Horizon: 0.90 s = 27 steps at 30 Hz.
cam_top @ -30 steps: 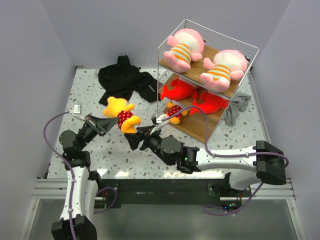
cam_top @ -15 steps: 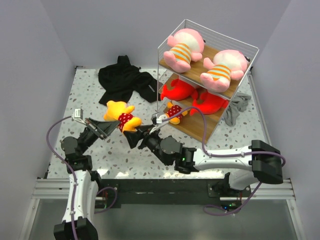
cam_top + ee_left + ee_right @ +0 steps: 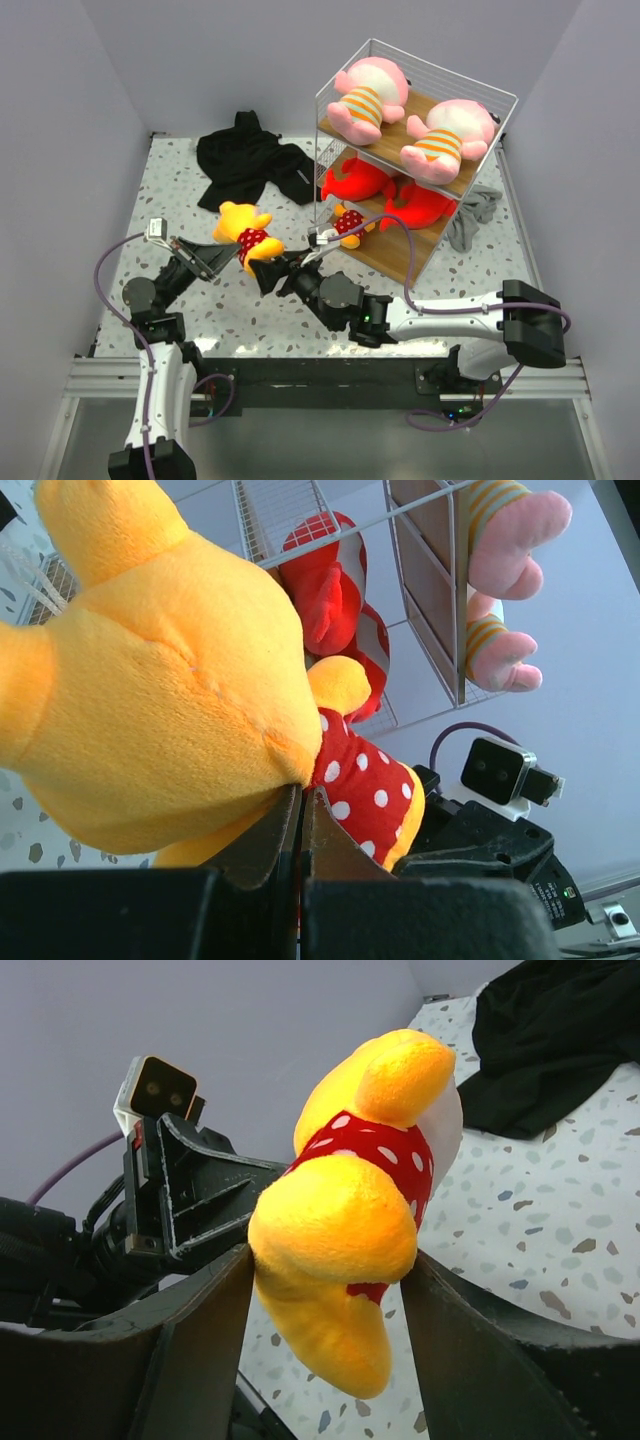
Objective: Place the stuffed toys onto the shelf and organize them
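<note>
An orange-yellow stuffed toy (image 3: 248,238) with a red polka-dot bib hangs well above the table between both arms. My left gripper (image 3: 230,255) is shut, pinching its fabric at the bib's edge (image 3: 305,792). My right gripper (image 3: 272,270) is closing on the toy's lower body (image 3: 340,1230), with a finger pressing each side (image 3: 330,1258). On the shelf (image 3: 400,255) two pink toys (image 3: 365,100) (image 3: 447,132) lie on the top board. Two red toys (image 3: 355,182) (image 3: 418,205) lie on the bottom board. Another orange-yellow toy (image 3: 349,224) sits at the bottom board's front left.
A black garment (image 3: 248,158) lies crumpled at the back left of the speckled table. A grey cloth (image 3: 470,218) lies to the right of the shelf. Walls close in both sides and the back.
The toy has shifted slightly right and nearer with the left gripper. The right gripper's fingers have closed a little onto the toy's lower body.
</note>
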{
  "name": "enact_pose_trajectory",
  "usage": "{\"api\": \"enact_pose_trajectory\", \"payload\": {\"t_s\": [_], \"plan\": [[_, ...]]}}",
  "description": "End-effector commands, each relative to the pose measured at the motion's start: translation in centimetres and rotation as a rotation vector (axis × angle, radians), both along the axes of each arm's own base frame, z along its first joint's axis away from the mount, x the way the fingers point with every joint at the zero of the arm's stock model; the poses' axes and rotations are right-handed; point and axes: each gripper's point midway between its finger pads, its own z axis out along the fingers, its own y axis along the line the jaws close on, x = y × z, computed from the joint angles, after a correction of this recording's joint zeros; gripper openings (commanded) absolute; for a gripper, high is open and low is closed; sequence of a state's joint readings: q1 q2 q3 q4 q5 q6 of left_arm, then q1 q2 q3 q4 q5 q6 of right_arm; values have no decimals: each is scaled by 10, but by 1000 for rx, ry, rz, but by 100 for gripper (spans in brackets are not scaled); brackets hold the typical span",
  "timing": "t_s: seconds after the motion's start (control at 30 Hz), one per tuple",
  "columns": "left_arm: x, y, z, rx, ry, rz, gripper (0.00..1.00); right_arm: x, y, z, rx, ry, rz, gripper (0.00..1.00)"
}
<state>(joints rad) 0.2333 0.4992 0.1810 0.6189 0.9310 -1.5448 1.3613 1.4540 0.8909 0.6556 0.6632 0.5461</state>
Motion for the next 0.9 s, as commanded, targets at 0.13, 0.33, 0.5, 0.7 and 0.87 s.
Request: {"api": "enact_pose_trajectory", "payload": {"t_s": [0.13, 0.33, 0.5, 0.7, 0.87], "plan": [[-6, -2, 6, 0, -39, -8, 0, -2, -4, 22, 100, -39, 4, 36], [-4, -1, 3, 6, -30, 0, 9, -5, -3, 25, 91, -82, 26, 0], [1, 0, -7, 31, 7, 12, 53, -5, -10, 30, 46, -121, 19, 0], [15, 6, -22, 164, 54, 47, 85, -2, -36, 26, -234, -176, -5, 0], [32, 18, -39, 319, 111, 91, 90, -7, -72, -5, -617, -233, 54, 0]]}}
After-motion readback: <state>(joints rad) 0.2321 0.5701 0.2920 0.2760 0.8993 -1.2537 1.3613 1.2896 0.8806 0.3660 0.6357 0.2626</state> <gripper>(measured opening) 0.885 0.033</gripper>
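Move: The yellow bear is pinched in my left hand; its middle lies about 4 cm ahead of that hand, 4 cm to its right and slightly above. From my right hand, whose open fingers straddle the bear's bottom end, its middle is some 7 cm ahead, 4 cm left and a little higher. The shelved bear sits roughly 18 cm ahead of my right hand, 19 cm right and 18 cm lower; the nearer red toy is about 21 cm ahead, 19 cm right, near hand height. I hold both hands almost still while my right fingers close and pinch the bear's bottom end; only then do my left fingers open wide and let go of it. Keeping that grip, I draw my right hand about 4 cm to the right, away from my left, rolling it some 20 degrees with its left side dropping. My empty left hand sinks about 3 cm and eases 2 cm forward. ##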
